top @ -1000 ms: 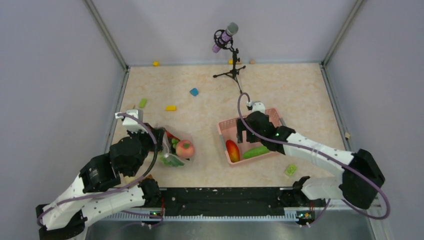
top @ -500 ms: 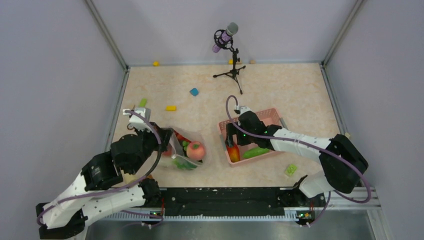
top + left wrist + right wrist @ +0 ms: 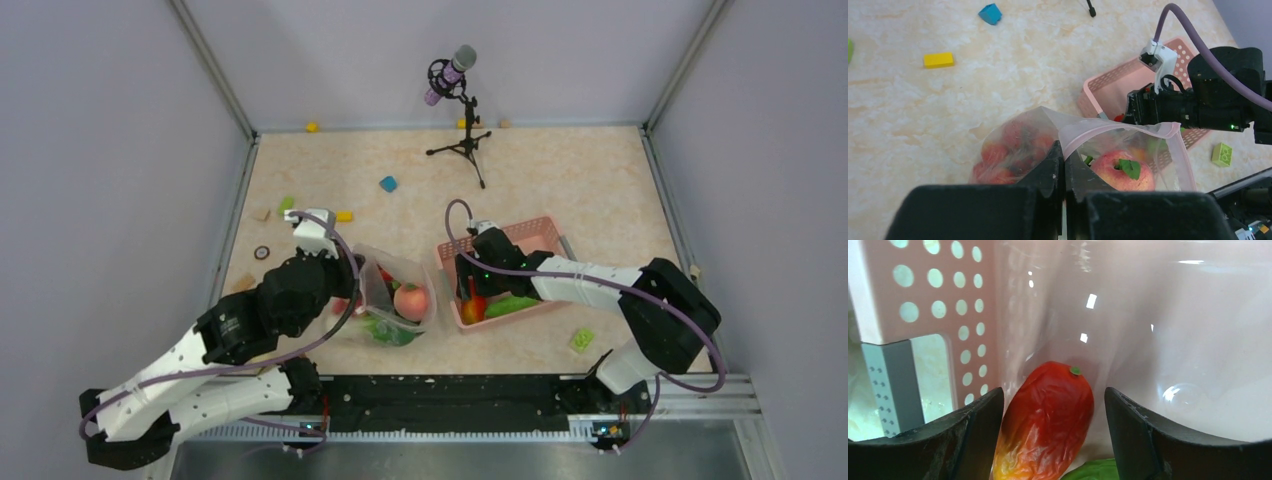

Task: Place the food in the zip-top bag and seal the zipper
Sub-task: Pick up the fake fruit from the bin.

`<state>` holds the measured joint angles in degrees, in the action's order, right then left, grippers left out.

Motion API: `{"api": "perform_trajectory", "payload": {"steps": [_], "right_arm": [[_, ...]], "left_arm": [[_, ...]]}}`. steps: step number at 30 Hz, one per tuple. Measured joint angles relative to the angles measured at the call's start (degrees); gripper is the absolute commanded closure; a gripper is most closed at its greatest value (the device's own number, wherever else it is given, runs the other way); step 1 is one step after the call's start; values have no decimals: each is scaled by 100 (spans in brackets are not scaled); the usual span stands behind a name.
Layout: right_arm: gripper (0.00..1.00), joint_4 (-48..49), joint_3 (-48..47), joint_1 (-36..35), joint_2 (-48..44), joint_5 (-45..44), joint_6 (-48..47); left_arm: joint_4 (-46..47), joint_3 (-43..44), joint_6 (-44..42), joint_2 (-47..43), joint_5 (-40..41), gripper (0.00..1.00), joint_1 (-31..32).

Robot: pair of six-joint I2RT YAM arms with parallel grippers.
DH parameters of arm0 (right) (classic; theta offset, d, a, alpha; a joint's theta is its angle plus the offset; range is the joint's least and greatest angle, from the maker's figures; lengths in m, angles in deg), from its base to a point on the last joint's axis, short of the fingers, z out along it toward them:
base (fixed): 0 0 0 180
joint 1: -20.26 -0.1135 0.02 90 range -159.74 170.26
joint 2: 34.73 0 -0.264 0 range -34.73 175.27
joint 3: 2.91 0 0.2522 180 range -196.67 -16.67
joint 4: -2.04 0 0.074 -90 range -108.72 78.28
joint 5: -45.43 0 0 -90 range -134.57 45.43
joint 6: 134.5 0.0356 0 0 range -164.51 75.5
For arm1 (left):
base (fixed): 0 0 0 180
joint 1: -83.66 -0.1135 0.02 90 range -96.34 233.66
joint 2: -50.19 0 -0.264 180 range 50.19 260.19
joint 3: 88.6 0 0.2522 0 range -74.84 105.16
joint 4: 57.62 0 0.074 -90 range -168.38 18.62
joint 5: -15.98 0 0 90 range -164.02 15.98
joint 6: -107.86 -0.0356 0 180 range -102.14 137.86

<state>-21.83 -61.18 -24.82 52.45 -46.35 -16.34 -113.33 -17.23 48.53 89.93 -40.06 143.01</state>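
The clear zip-top bag (image 3: pixel 395 300) lies left of the pink basket (image 3: pixel 530 228). My left gripper (image 3: pixel 355 285) is shut on its mouth edge (image 3: pixel 1108 132) and holds the mouth up and open. Inside the bag are a pink fruit (image 3: pixel 1122 171), red pieces (image 3: pixel 1003 145) and green leaves (image 3: pixel 385 330). My right gripper (image 3: pixel 468 290) reaches down into the basket's left end. Its jaws stand open on either side of the red-yellow mango (image 3: pixel 1048 420), with a gap on the right side. A green cucumber (image 3: pixel 512 305) lies beside the mango.
A microphone on a stand (image 3: pixel 455 100) is at the back. Small blocks lie about: yellow (image 3: pixel 343 215), blue (image 3: pixel 388 184), green (image 3: pixel 286 204) and a green brick (image 3: pixel 581 339) near the front right. The enclosure walls bound the table.
The left arm has carried the bag rightward, close to the basket. The right gripper has moved to the basket's left end, down over the mango, and its jaws have narrowed.
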Motion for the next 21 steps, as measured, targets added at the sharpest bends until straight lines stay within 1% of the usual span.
{"api": "perform_trajectory", "payload": {"steps": [4,9,11,14,18,21], "right_arm": [[41,-111,0,0,2,-234,24],[65,-151,0,0,2,-367,52],[73,-151,0,0,2,-398,70],[80,-151,0,2,2,-417,66],[86,-149,0,2,0,-420,63],[89,-125,24,2,-44,-444,57]], "left_arm": [[11,-170,-35,-404,199,100,-2],[131,-208,-44,-494,234,100,-7],[160,-223,-46,-446,223,100,-13],[186,-232,-48,-385,186,100,-28],[216,-256,-59,-374,149,100,-61],[229,-256,-61,-376,136,100,-90]]}}
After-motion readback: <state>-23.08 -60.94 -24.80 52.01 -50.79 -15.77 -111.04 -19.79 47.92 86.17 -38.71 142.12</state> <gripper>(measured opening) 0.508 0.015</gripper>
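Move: The right hand hovers astride the far end of the red-yellow mango, whose middle lies about 3 cm back of the hand, level left to right, and 1 cm lower. The green cucumber lies some 9 cm right and 4 cm back, the bin's left wall about 5 cm left, level ahead. The pink fruit in the bag is roughly 14 cm left, 4 cm back and 6 cm higher. From the left hand, the mango is about 24 cm right, 2 cm ahead and 24 cm below. Easing just over 1 cm to its right and barely lower, the right hand closes its fingers from about three-quarters open to half open, then holds there, pinching the mango near its far end, one pad on each side. The left hand shifts about 1 cm left, still gripping the bag's rim. ##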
